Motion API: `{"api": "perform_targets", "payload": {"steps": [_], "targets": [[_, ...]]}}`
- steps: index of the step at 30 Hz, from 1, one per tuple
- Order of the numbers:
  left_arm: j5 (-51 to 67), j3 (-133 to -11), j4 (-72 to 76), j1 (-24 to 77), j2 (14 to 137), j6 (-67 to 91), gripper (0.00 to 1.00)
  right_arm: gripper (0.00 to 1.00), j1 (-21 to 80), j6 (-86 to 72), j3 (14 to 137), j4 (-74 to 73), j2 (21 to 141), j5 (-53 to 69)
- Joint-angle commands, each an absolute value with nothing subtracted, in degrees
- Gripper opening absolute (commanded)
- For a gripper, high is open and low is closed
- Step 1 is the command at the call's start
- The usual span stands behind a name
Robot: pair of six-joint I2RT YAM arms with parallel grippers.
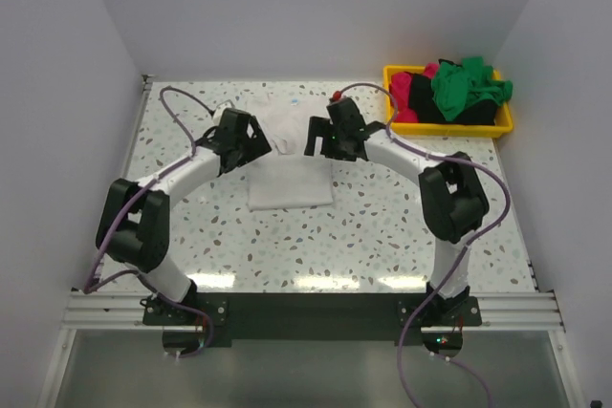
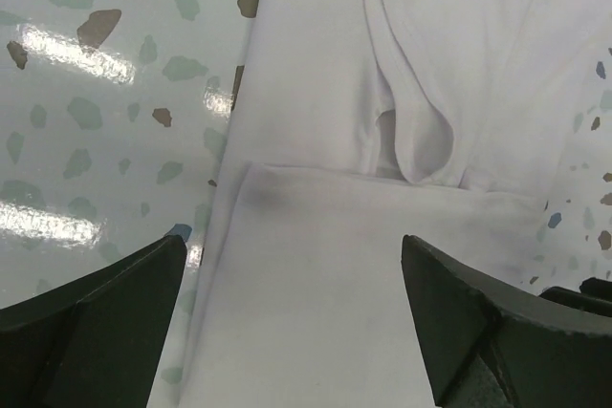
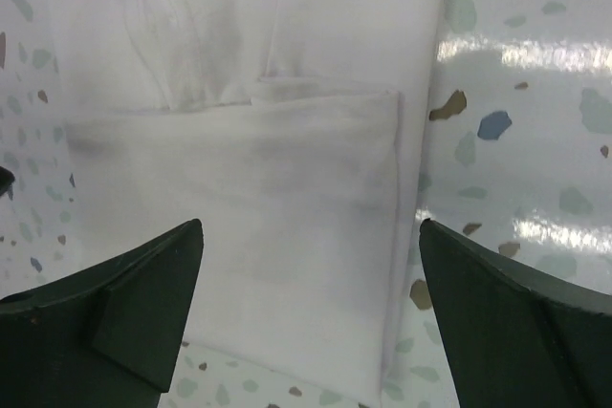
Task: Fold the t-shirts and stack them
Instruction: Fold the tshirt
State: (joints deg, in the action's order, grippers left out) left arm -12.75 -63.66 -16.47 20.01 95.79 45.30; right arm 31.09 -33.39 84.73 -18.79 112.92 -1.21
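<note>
A white t-shirt [image 1: 290,183] lies partly folded in the middle of the table, its lower part doubled back over the body. In the left wrist view the fold's edge and a rumpled part of the white t-shirt [image 2: 316,312] show below my left gripper [image 2: 294,241]. That gripper [image 1: 256,145] hangs open over the shirt's left side, nothing between its fingers. My right gripper [image 1: 320,140] is open over the shirt's right side. Through the right gripper [image 3: 311,226] I see the folded layer of the white t-shirt [image 3: 239,198]. Green [image 1: 469,88], pink [image 1: 416,93] and black [image 1: 449,117] t-shirts lie bunched in the bin.
A yellow plastic bin [image 1: 449,129] stands at the back right corner of the speckled table [image 1: 382,226]. White walls close in the table at the left, back and right. Both arms arch inward from their bases at the near edge.
</note>
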Motion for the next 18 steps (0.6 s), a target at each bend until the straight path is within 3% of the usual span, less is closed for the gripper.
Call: {"api": "perform_targets", "payload": {"steps": [1, 13, 18], "targets": [[-11.6, -59.6, -16.7, 19.7, 89.9, 43.9, 1.00, 0.99, 30.9, -33.8, 79.6, -17.8, 105.0, 1.3], [-3.6, -39.7, -14.9, 21.1, 76.9, 47.4, 1.00, 0.98, 30.9, -40.2, 57.5, -11.0, 93.3, 9.6], [-1.2, -36.9, -11.8, 21.1, 77.9, 48.6, 0.96, 0.92, 30.9, -43.3, 53.4, -8.4, 93.3, 8.8]]}}
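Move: The near-left corner of the folded t-shirt lies about 14 cm back from the left gripper, 2 cm to its left and 7 cm below. The near-right corner is some 13 cm back from the right gripper, 3 cm to its right and 6 cm below. Close under both hands is the just-laid edge: its left end 1 cm ahead and 2 cm left of the left hand, its right end 1 cm ahead and 3 cm right of the right hand. Draw both open grippers back together over the shirt, about 12 cm, from the freshly laid edge to its near corners, drifting the right one some 4 cm to the right. Lift only slightly first, then sink 4 to 5 cm while tipping the fingers about 10 degrees further down, so that each near corner comes between wide-open fingers. ##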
